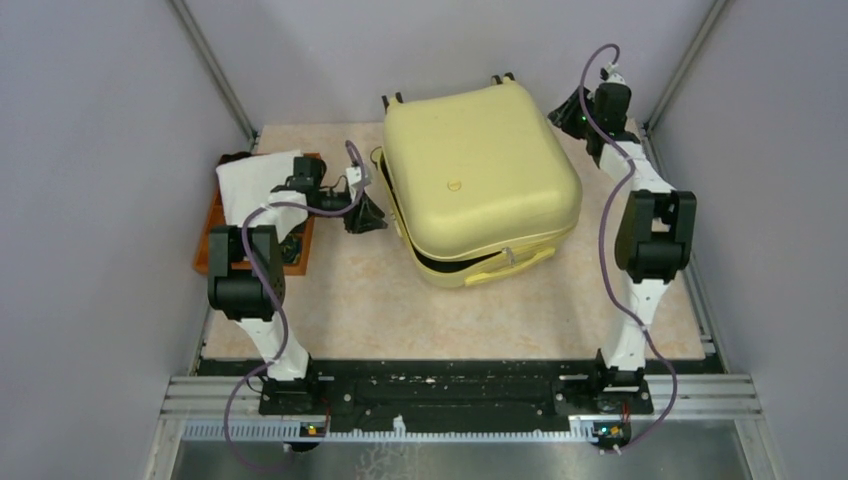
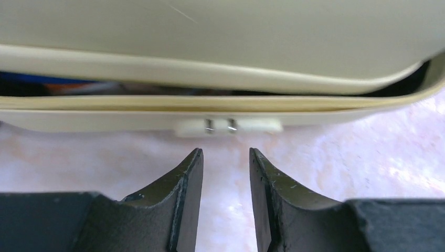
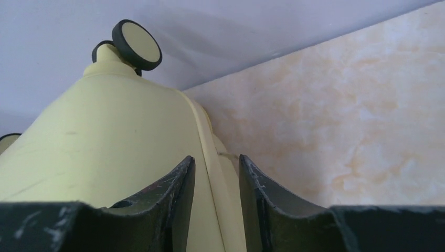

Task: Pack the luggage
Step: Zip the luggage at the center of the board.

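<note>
The luggage (image 1: 480, 170) is a pale yellow hard-shell suitcase lying flat mid-table, its lid lowered but ajar along the front and left. My left gripper (image 1: 368, 215) is low at its left side, open and empty (image 2: 225, 151). Just beyond its tips are the shell (image 2: 210, 31) and a pale bar with two small metal bits. Blue and orange contents (image 2: 42, 84) show in the slit. My right gripper (image 1: 563, 115) is at the back right corner, jaws apart (image 3: 216, 157). The suitcase's rim (image 3: 210, 152) runs through the gap; contact is unclear. A wheel (image 3: 137, 44) sticks up behind.
An orange-brown tray (image 1: 212, 235) with a white cloth (image 1: 255, 180) sits at the table's left edge, right behind the left arm. Grey walls close in on the left, right and back. A black rail (image 1: 450, 390) holds both arm bases at the near edge.
</note>
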Tool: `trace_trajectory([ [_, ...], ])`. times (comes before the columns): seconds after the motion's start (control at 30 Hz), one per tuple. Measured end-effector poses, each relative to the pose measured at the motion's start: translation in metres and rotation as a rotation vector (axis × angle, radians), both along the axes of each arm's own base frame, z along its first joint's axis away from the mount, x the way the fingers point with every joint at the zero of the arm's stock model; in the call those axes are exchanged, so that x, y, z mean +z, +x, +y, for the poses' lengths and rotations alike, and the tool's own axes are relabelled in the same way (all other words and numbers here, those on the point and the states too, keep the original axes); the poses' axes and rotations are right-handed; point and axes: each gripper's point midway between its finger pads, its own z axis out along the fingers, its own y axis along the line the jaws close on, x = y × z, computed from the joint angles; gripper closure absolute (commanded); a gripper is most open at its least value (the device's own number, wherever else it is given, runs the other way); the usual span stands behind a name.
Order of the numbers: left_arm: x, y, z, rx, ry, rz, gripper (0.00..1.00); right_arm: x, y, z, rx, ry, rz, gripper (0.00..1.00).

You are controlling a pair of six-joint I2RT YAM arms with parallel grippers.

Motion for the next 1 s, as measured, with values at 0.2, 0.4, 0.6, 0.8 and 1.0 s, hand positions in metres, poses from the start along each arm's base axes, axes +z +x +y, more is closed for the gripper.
trace_trajectory([
  [0.2, -0.036, -0.058, -0.026, -0.1, 0.06, 0.084, 0.59, -0.015, 0.049, 0.026, 0.056, -0.002, 0.001, 0.64],
  [0.4, -0.045, -0.096, -0.059, -0.196, 0.096, 0.135, 0.59, -0.03, 0.065, 0.044, 0.108, 0.01, -0.002, 0.65],
  [0.6, -0.035, -0.12, -0.06, -0.213, 0.1, 0.207, 0.45, -0.014, 0.066, 0.093, 0.268, 0.061, -0.08, 0.65],
  [0.8, -0.004, -0.145, -0.053, -0.257, 0.117, 0.166, 0.24, 0.031, 0.056, 0.151, 0.418, 0.037, -0.199, 0.43],
  [1.0, 0.049, -0.105, -0.002, -0.207, 0.228, 0.008, 0.01, 0.045, 0.01, 0.12, 0.312, -0.039, -0.158, 0.3],
])
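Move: From the right hand, the luggage's far right corner is about 7 cm to the left, 4 cm ahead and some 5 cm lower, with the nearer pair of wheels roughly 14 cm left and 8 cm ahead. From the left hand, the side handle on the luggage's left face is about 6 cm to the right and 4 cm lower, level fore and aft; the near left corner is some 11 cm right and 12 cm back. Forward about 6 cm while dipping, then left some 15 cm and rising, the right hand turns counter-clockwise and pushes the luggage's far right corner leftward, then draws back and right a few centimetres, opening. The left hand sweeps back some 14 cm beside the luggage's left face, first low and rightward, then comes up, left and slightly forward as its fingers spread nearly fully. ##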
